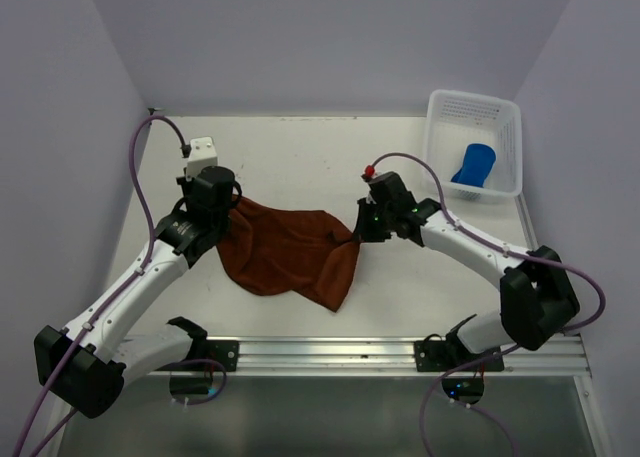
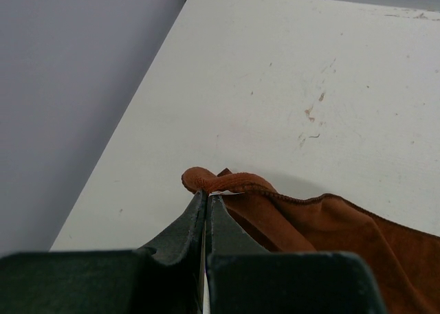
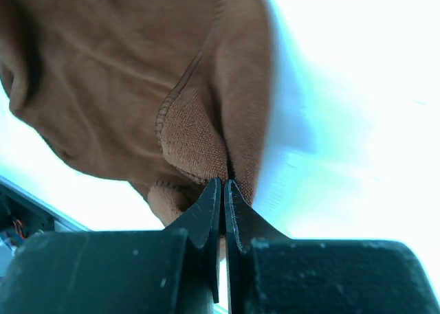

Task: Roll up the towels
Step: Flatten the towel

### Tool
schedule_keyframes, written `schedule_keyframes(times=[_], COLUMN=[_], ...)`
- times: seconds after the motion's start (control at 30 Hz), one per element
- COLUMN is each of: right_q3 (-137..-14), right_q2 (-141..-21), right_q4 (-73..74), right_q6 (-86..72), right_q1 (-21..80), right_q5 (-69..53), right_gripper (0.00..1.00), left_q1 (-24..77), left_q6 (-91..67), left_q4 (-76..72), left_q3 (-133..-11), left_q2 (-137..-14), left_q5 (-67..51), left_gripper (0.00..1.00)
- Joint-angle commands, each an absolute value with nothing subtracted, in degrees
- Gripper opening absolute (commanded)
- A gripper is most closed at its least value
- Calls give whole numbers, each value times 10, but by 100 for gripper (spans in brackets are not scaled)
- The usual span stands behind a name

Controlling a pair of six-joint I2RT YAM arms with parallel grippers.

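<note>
A rust-brown towel (image 1: 290,252) hangs stretched between both arms over the middle of the table. My left gripper (image 1: 232,201) is shut on its left corner; in the left wrist view the hem (image 2: 227,180) curls over the closed left gripper (image 2: 207,194). My right gripper (image 1: 357,233) is shut on the towel's right edge, and the right wrist view shows brown cloth (image 3: 137,80) bunched at the closed right gripper (image 3: 224,182). A royal blue towel (image 1: 473,164) lies rolled inside the white basket (image 1: 444,107) at the back right.
Grey walls close in the table on the left, back and right. A metal rail (image 1: 330,352) runs along the near edge between the arm bases. The basket stands against the right wall.
</note>
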State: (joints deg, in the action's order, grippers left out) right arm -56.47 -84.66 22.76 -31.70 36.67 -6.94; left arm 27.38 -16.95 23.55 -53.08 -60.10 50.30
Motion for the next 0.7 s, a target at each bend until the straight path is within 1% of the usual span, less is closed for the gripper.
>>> schedule_keyframes(times=[0.0, 0.13, 0.27, 0.3, 0.4, 0.53, 0.67], right_q3=[-538, -505, -506, -512, -526, -544, -552], right_q2=[-789, -782, -797, -803, -800, -788, -785], right_q4=[233, 246, 269, 279, 296, 318, 318], right_q6=[-309, -297, -275, -271, -266, -255, -245], right_q1=[314, 249, 243, 243, 244, 243, 244], right_q5=[-98, -114, -83, -77, -53, -15, -10], right_gripper=[0, 0, 15, 28, 43, 50, 49], left_q1=[269, 269, 269, 269, 269, 269, 269], left_q6=[-175, -176, -176, -175, -173, -168, -167], left_q4=[218, 221, 221, 221, 218, 211, 210], left_q3=[-533, -533, -533, -533, -534, -532, -532], left_q2=[-597, -603, -604, -605, -606, -603, -605], left_q5=[530, 532, 531, 530, 517, 502, 500], left_gripper=[0, 0, 0, 0, 0, 0, 0])
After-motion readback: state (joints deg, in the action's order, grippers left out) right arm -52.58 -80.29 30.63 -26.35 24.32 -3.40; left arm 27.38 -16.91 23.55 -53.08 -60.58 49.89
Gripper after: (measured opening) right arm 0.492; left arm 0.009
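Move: The right fingers already hold the brown towel's right end. The bare table where it is to be laid is about 8 cm to this hand's right, a centimetre ahead and 7 cm below. The towel's middle lies roughly 14 cm left and 2 cm back; the white basket stands some 24 cm right and 20 cm ahead. The left hand grips the towel's far-left corner high up; that laying spot lies about 40 cm to its right, 4 cm back, 21 cm below. Sweep the right gripper quickly to the right, away from the towel's middle, drawing the held end out over the bare table. As the sweep slows, sink about 2 cm, turn the wrist slightly clockwise, and open the fingers halfway to let go, ending nearly 10 cm further right. Keep the left gripper shut on its raised corner and all but still. ##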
